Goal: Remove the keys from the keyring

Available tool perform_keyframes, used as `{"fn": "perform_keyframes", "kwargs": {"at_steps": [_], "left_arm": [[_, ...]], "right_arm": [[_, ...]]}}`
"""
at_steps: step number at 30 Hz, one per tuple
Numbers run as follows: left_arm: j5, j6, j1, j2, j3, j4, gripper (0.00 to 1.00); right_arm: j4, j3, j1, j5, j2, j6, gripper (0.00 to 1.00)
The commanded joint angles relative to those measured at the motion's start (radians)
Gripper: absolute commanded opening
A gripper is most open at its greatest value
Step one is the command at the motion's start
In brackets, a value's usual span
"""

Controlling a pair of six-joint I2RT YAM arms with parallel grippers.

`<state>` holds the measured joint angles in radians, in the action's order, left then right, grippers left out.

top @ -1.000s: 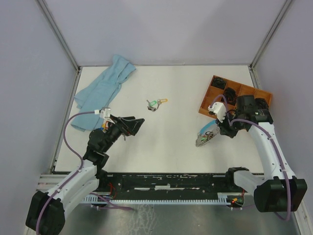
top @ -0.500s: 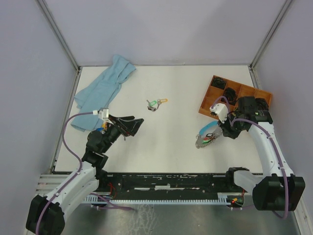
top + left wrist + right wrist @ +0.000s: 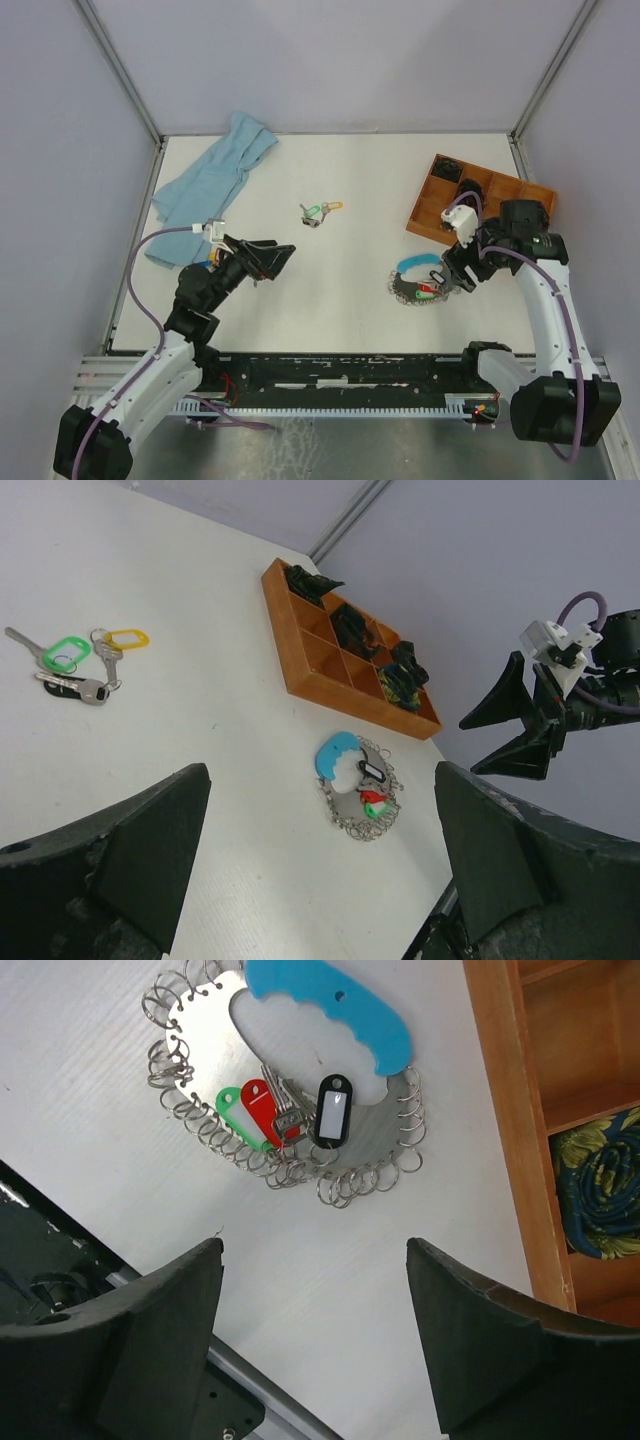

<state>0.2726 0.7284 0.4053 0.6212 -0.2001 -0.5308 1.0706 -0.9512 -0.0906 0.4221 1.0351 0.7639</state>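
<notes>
The keyring point(image 3: 205, 1050) is a flat silver loop edged with many small rings and capped by a light-blue grip point(image 3: 330, 1005). It lies flat on the table point(image 3: 340, 280), right of centre. Keys with green point(image 3: 235, 1115), red point(image 3: 262, 1110) and black point(image 3: 332, 1110) tags lie bunched on it. My right gripper point(image 3: 315, 1250) hangs just beside the keyring point(image 3: 412, 283), open, with nothing between its fingers. My left gripper point(image 3: 320, 775) is open and empty, off to the left point(image 3: 270, 255), well away from the keyring point(image 3: 350, 802).
Loose keys with green and yellow tags point(image 3: 318, 211) lie near the table's middle. A wooden compartment tray point(image 3: 428, 212) holding dark items stands at the back right, close to the right arm. A light-blue cloth point(image 3: 210, 180) lies at the back left.
My right gripper has opened and let go of the keyring, which went from hanging tilted in the jaws to lying flat on the table. The left arm has not moved.
</notes>
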Motion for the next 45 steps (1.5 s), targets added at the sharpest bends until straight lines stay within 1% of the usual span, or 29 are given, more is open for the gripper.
{"fn": "perform_keyframes", "kwargs": {"at_steps": [1,4,6,7,8,9,11,14,19,23,27,32,34,39,45], "left_arm": [[0.025,-0.004,-0.002,-0.019,-0.120,0.095,0.99],[0.022,-0.040,-0.002,-0.015,-0.190,0.179,0.99],[0.013,-0.070,-0.001,-0.011,-0.235,0.234,0.99],[0.009,-0.086,-0.002,-0.008,-0.261,0.260,0.99],[0.004,-0.100,-0.002,-0.003,-0.283,0.289,0.99],[0.000,-0.117,-0.001,0.004,-0.310,0.314,0.99],[-0.016,-0.147,-0.001,0.021,-0.366,0.368,0.99],[-0.026,-0.194,-0.002,0.056,-0.457,0.435,0.99],[-0.034,-0.271,-0.001,0.108,-0.619,0.562,0.99],[-0.076,-0.330,-0.002,0.120,-0.730,0.665,0.99],[-0.119,-0.367,-0.001,0.101,-0.800,0.713,0.99],[-0.118,-0.389,-0.001,0.088,-0.859,0.760,0.99],[-0.117,-0.393,-0.001,0.081,-0.871,0.771,0.99],[-0.111,-0.396,-0.002,0.063,-0.896,0.799,0.99],[-0.109,-0.399,-0.001,0.040,-0.910,0.819,0.99]], "right_arm": [[-0.061,-0.047,-0.026,0.067,-0.046,-0.073,0.84],[-0.099,-0.087,-0.039,0.095,-0.062,-0.138,0.92],[-0.151,-0.115,-0.046,0.105,-0.070,-0.230,0.98],[-0.185,-0.130,-0.047,0.102,-0.074,-0.279,1.00],[-0.244,-0.143,-0.047,0.088,-0.078,-0.355,1.00],[-0.291,-0.156,-0.048,0.057,-0.084,-0.480,1.00],[-0.358,-0.183,-0.047,0.023,-0.080,-0.619,1.00],[-0.394,-0.239,-0.049,0.133,-0.053,-0.727,1.00],[-0.441,-0.321,-0.048,0.360,-0.014,-0.802,1.00],[-0.422,-0.421,-0.049,0.414,0.020,-0.872,1.00],[-0.442,-0.452,-0.048,0.314,-0.017,-0.999,1.00],[-0.340,-0.536,-0.049,0.125,-0.039,-1.039,1.00],[-0.307,-0.572,-0.049,0.078,-0.047,-1.055,1.00],[-0.257,-0.624,-0.048,0.043,-0.062,-1.089,1.00],[-0.249,-0.622,-0.049,0.094,-0.076,-1.079,1.00]]}}
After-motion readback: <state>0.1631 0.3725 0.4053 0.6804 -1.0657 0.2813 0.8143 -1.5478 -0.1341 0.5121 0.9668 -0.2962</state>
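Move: The keyring lies free on the table, about 5 cm ahead of the open right hand, 6 cm to its left and some 13 cm below. From that hand the wooden box is roughly 26 cm ahead and 9 cm right. From the left hand the keyring is about 34 cm right, 4 cm ahead and 21 cm below, while the loose keys are some 21 cm ahead and 8 cm right. The right hand leaves the keyring, rising nearly 30 cm with an early reach of about 8 cm forward that is partly drawn back, as its fingers spread the last bit to fully open and swing up from steeply down to almost level, forward and a little left. Meanwhile the empty left hand lifts about 20 cm, still wide open, drifting slightly left late on and rolling its left side up. ##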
